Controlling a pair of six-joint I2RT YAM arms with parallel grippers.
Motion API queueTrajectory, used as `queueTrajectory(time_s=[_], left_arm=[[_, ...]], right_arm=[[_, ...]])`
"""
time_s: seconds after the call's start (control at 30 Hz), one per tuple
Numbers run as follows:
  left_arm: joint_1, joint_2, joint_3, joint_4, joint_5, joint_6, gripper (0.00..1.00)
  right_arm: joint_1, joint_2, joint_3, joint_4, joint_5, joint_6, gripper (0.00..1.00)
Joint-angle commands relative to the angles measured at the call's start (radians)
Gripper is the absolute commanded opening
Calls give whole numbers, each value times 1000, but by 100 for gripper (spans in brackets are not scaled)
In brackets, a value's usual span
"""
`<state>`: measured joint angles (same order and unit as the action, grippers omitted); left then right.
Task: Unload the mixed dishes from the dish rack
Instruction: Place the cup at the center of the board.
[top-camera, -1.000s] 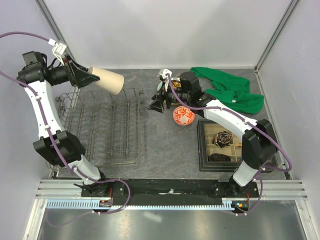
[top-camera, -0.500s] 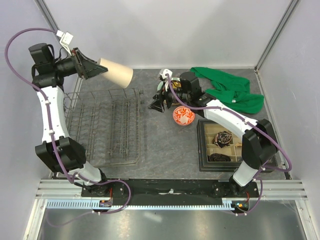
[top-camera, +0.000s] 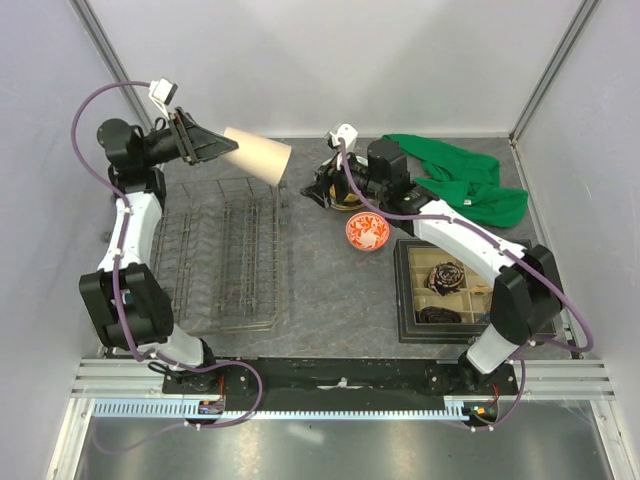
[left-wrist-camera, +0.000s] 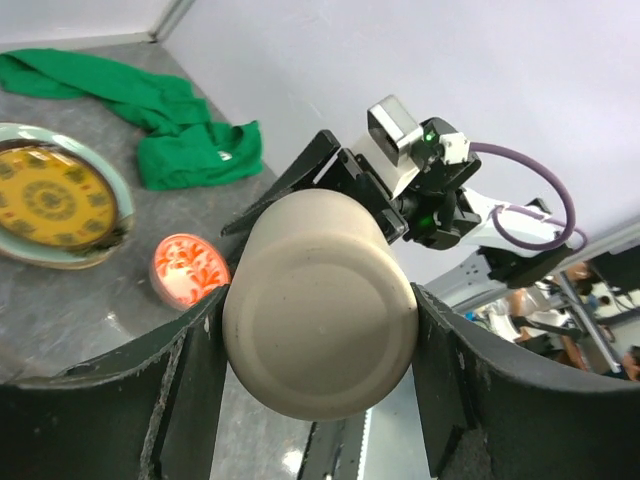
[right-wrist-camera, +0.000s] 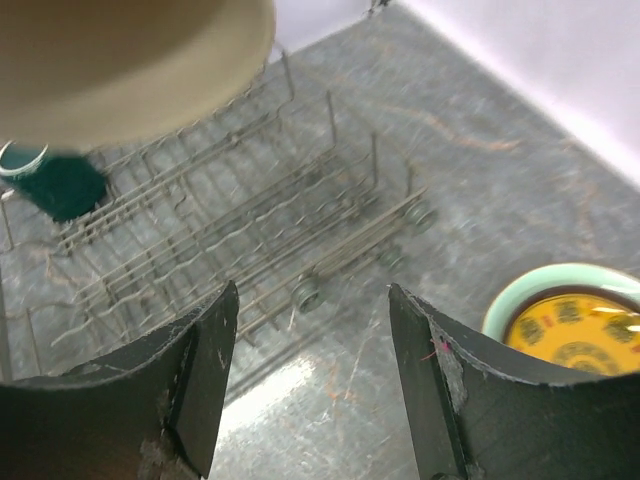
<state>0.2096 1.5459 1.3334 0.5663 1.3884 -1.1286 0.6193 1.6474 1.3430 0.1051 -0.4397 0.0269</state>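
Note:
My left gripper (top-camera: 232, 148) is shut on the plain beige cup (top-camera: 262, 160), which it holds on its side in the air over the far right corner of the dish rack (top-camera: 230, 260). In the left wrist view the cup's base (left-wrist-camera: 320, 320) fills the gap between both fingers. My right gripper (top-camera: 322, 190) hangs open and empty by the yellow-gold plate (top-camera: 340, 200). That plate (right-wrist-camera: 575, 320) has a pale green rim. Beside it on the table sits the red-and-white bowl (top-camera: 367, 232). A dark green mug (right-wrist-camera: 55, 185) shows at the rack (right-wrist-camera: 250, 220) in the right wrist view.
A black compartmented tray (top-camera: 405, 290) with dark items lies at the right front. A green cloth (top-camera: 460, 180) is bunched at the far right. White walls close in the back and both sides.
The left arm has swung the cup rightward from the middle of the rack's far edge to its far right corner. The right gripper has shifted slightly right, over the plate.

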Motion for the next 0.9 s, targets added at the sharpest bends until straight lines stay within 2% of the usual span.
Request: queueTrajectory(time_s=[0.0, 0.07, 0.53, 0.87], left_arm=[[-41, 11, -60, 374, -32, -321, 1], [-50, 3, -80, 334, -45, -281, 1], [-105, 13, -183, 394, -97, -300, 1], [-170, -7, -255, 415, -129, -289, 1]], right_arm=[[-6, -93, -8, 90, 56, 21, 69], [-7, -106, -18, 108, 52, 34, 68], [-21, -133, -51, 188, -31, 163, 66], [-21, -126, -64, 212, -51, 176, 63]])
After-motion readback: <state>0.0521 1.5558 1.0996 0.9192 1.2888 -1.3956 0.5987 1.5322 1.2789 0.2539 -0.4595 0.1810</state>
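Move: The left hand, already holding the white cup by its base end with the mouth pointing right, has the waiting right gripper about 18 cm to its right, 2 cm nearer the base and 11 cm lower; the dish rack's middle is some 33 cm below, 11 cm left and 7 cm back. From the right hand the cup lies about 13 cm left, 2 cm ahead and 10 cm up. The plate stack is 11 cm ahead, 6 cm right and 25 cm below; the red bowl is 11 cm right, 1 cm back and 23 cm below. Rightward and down, with a near-stop midway, the left hand carries the cup mouth-first about 5.5 cm towards the right gripper, keeping its hold and tilting slightly. The open right hand rises some 6 cm early on to meet the cup, rolls about 10 degrees with its left side lifting, then hovers, still open, close to the mouth; contact can't be seen. ##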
